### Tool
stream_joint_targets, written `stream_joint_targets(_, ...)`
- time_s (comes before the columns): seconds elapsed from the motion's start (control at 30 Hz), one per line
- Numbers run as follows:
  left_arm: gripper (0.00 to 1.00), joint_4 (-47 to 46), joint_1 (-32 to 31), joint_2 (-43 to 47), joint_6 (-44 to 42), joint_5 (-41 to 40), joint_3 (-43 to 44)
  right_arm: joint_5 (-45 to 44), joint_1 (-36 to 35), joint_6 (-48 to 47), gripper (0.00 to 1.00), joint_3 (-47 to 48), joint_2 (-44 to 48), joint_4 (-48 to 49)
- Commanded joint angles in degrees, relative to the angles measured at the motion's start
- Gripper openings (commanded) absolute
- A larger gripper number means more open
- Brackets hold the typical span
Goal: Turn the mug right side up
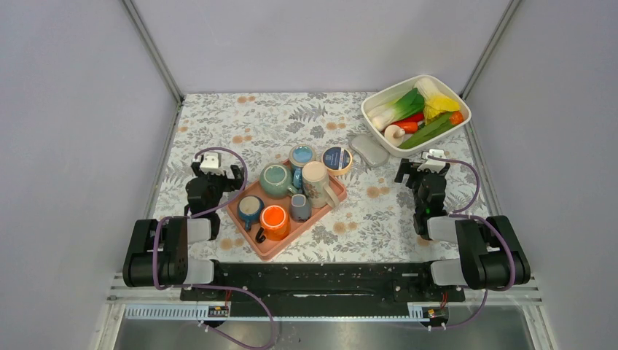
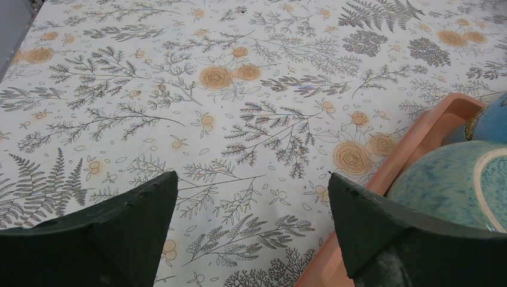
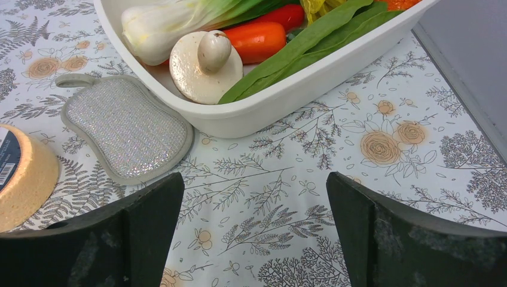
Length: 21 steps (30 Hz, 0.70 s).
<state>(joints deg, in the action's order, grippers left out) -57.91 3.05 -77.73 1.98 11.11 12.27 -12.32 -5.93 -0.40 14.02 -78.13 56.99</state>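
A roll of tan tape lies flat on the tablecloth by the far right corner of the salmon tray [image 1: 271,248]; its blue label with a barcode faces up. Its edge shows at the left of the right wrist view [image 3: 24,179]. A beige mug [image 1: 317,184] stands upside down on the tray. My left gripper [image 1: 216,173] [image 2: 252,182] is open and empty over the cloth, left of the tray. My right gripper [image 1: 423,173] is open and empty, right of the tray and well apart from the tan tape [image 3: 254,185].
The tray also holds a green mug [image 1: 275,179] [image 2: 454,185], a blue mug [image 1: 301,155], a dark blue mug [image 1: 250,208], an orange mug [image 1: 274,219] and a small grey mug [image 1: 299,208]. A grey scrub pad [image 3: 125,128] lies beside a white tub of vegetables [image 1: 379,138] at the back right.
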Motion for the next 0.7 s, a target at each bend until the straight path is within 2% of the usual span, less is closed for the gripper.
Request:
stream_joint_targets(0.0,0.99,-2.73,-0.29,0.41,-0.13,0.49,1.61,0.28,0.35,-0.95,0.98,1.05,0.18,0.47)
stream_joint_targets(0.17,0.99,-3.16,-0.17,0.67,0.39,0.84,1.47,-0.23,0.22,-1.02,0.98,0.22,0.49,2.09)
stream_joint_targets(0.23,0.99,2.26,1.38,4.06,1.72,2.46,2.84,-0.46,0.22,-0.58,0.98,-0.47,1.31,2.74)
stream_joint_targets(0.3,0.99,15.92,4.52,8.92,0.81,11.93,8.53,-0.15,0.22,-0.56,0.98,-1.1,2.98,2.52)
stream_joint_targets(0.43,0.99,54.56,4.62,13.66,-20.26,30.37,29.88,0.47,0.19,-0.9,0.98,-1.36,3.24,2.81)
stream_joint_targets(0.5,0.99,75.1,0.21,14.0,-34.6,30.46,40.65,1.56,0.22,-1.2,0.99,-1.02,2.96,2.26)
stream_joint_targets(0.6,0.99,102.36,-11.64,11.32,-53.41,23.45,55.75,2.01,0.22,-1.5,0.99,-0.44,3.61,0.53)
stream_joint_targets(0.67,0.97,114.33,-17.98,8.31,-60.25,22.24,64.99,2.63,0.22,-1.65,0.98,-0.16,4.33,-0.7)
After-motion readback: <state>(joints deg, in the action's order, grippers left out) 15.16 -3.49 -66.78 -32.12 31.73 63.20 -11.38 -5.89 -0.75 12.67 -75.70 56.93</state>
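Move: The upside-down green mug, the tray's nearest mug, stands about 15 cm to the left hand's right, 3 cm back and some 6 cm lower. The light-blue mug lies about 21 cm right and 4 cm ahead of that hand, the beige mug about 25 cm right and 1 cm back, the navy mug about 7 cm right and 11 cm back. From the right hand, the green mug is roughly 40 cm left and 3 cm back. Clear of the green mug and the rest of the tray, the left hand lifts off from rest, rising about 19 cm with growing speed, then also swinging some 8 cm to the right, level with the tray's far-left side. Meanwhile the wrist turns about 30 degrees clockwise and rolls its left side up; the fingers stay wide open and empty. ##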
